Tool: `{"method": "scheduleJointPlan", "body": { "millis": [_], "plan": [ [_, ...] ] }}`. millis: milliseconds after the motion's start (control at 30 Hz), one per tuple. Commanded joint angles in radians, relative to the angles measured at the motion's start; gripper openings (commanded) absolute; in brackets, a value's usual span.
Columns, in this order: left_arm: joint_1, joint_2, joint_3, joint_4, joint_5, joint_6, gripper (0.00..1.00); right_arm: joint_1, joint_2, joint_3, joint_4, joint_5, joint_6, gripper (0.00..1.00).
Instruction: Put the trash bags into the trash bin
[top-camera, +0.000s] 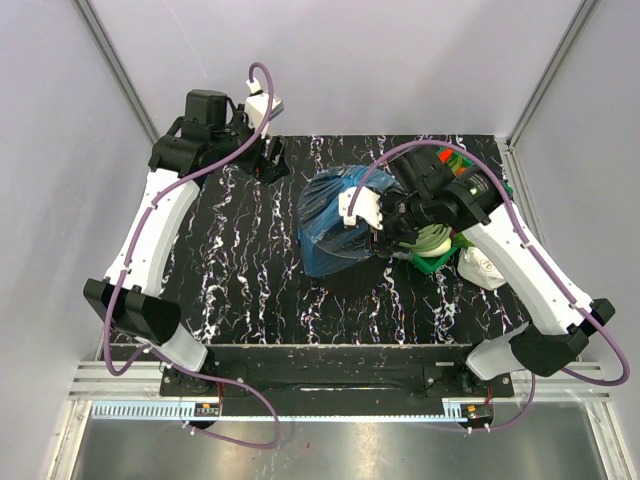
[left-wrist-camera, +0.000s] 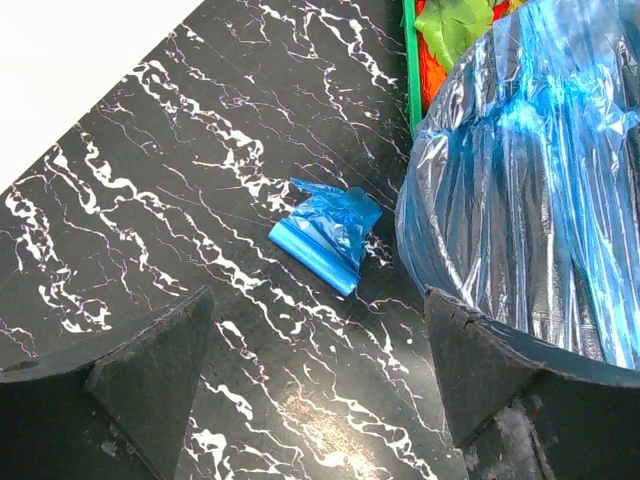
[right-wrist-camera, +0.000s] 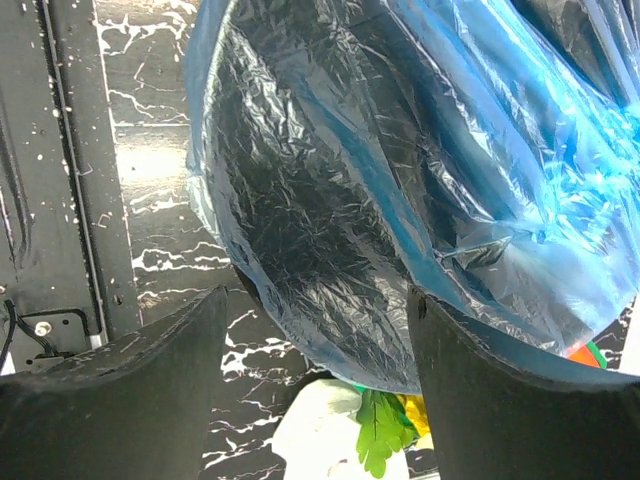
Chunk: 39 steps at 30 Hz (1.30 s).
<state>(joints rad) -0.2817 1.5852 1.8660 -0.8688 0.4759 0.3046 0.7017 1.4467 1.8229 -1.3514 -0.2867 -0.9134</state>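
Note:
The trash bin (top-camera: 335, 228) stands mid-table with a blue trash bag (right-wrist-camera: 420, 150) spread over its mouth and draped down its black wall. A second trash bag (left-wrist-camera: 328, 235), folded small, lies flat on the table just left of the bin (left-wrist-camera: 500, 340) in the left wrist view. My left gripper (left-wrist-camera: 315, 320) hovers open over bare table short of that folded bag, holding nothing; from above it is at the back left (top-camera: 272, 160). My right gripper (top-camera: 385, 228) is at the bin's right side, open (right-wrist-camera: 315, 310), with the bag-covered rim passing between its fingers but not pinched.
A green tray (left-wrist-camera: 411, 70) of vegetables stands just right of the bin. A white wrinkly lump (top-camera: 480, 268) lies at the right, also under the right gripper (right-wrist-camera: 330, 420) beside a green leaf (right-wrist-camera: 380, 435). The table's near rail (right-wrist-camera: 70, 200) is close.

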Motion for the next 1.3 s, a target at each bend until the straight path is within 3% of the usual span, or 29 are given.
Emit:
{"method": "scheduleJointPlan", "body": {
  "millis": [0, 333, 700, 900, 1267],
  "plan": [
    [0.004, 0.002, 0.048, 0.019, 0.01, 0.001, 0.9, 0.021, -0.025, 0.012, -0.147, -0.057, -0.025, 0.77],
    [0.006, 0.03, 0.065, 0.014, -0.006, 0.03, 0.9, 0.044, -0.014, -0.059, -0.147, -0.103, -0.015, 0.69],
    [0.006, 0.039, 0.059, 0.013, -0.002, 0.037, 0.9, 0.053, -0.022, -0.053, -0.14, -0.089, 0.007, 0.32],
    [0.007, 0.042, 0.058, 0.013, 0.0, 0.041, 0.9, 0.059, -0.032, -0.056, -0.141, -0.083, 0.021, 0.06],
    [0.007, 0.085, 0.097, 0.013, 0.026, 0.024, 0.9, 0.062, -0.043, -0.033, -0.137, -0.055, 0.025, 0.0]
  ]
}}
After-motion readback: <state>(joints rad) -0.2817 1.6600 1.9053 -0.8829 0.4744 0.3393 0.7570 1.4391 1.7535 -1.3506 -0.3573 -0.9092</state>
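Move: For the right hand, the near edge of the blue trash bag hanging over the bin lies about 3 cm back, 2 cm left and 2 cm below. The bin's middle is some 6 cm left and 7 cm ahead of that hand, its rim just beneath; the vegetable crate sits down on the table, roughly 12 cm ahead and 12 cm right. From the left hand, that bag edge is about 18 cm back, 18 cm right and 6 cm lower. Back towards the near edge of the bag, and slightly left and down, the right hand shifts about 4 cm in all, tipping its fingers down by some 5 degrees. There it all but stops and its wide-open fingers shut on the edge, pinching the thin film between their tips. The left hand, open and empty beyond the bin, eases about 2 cm forward and down. ##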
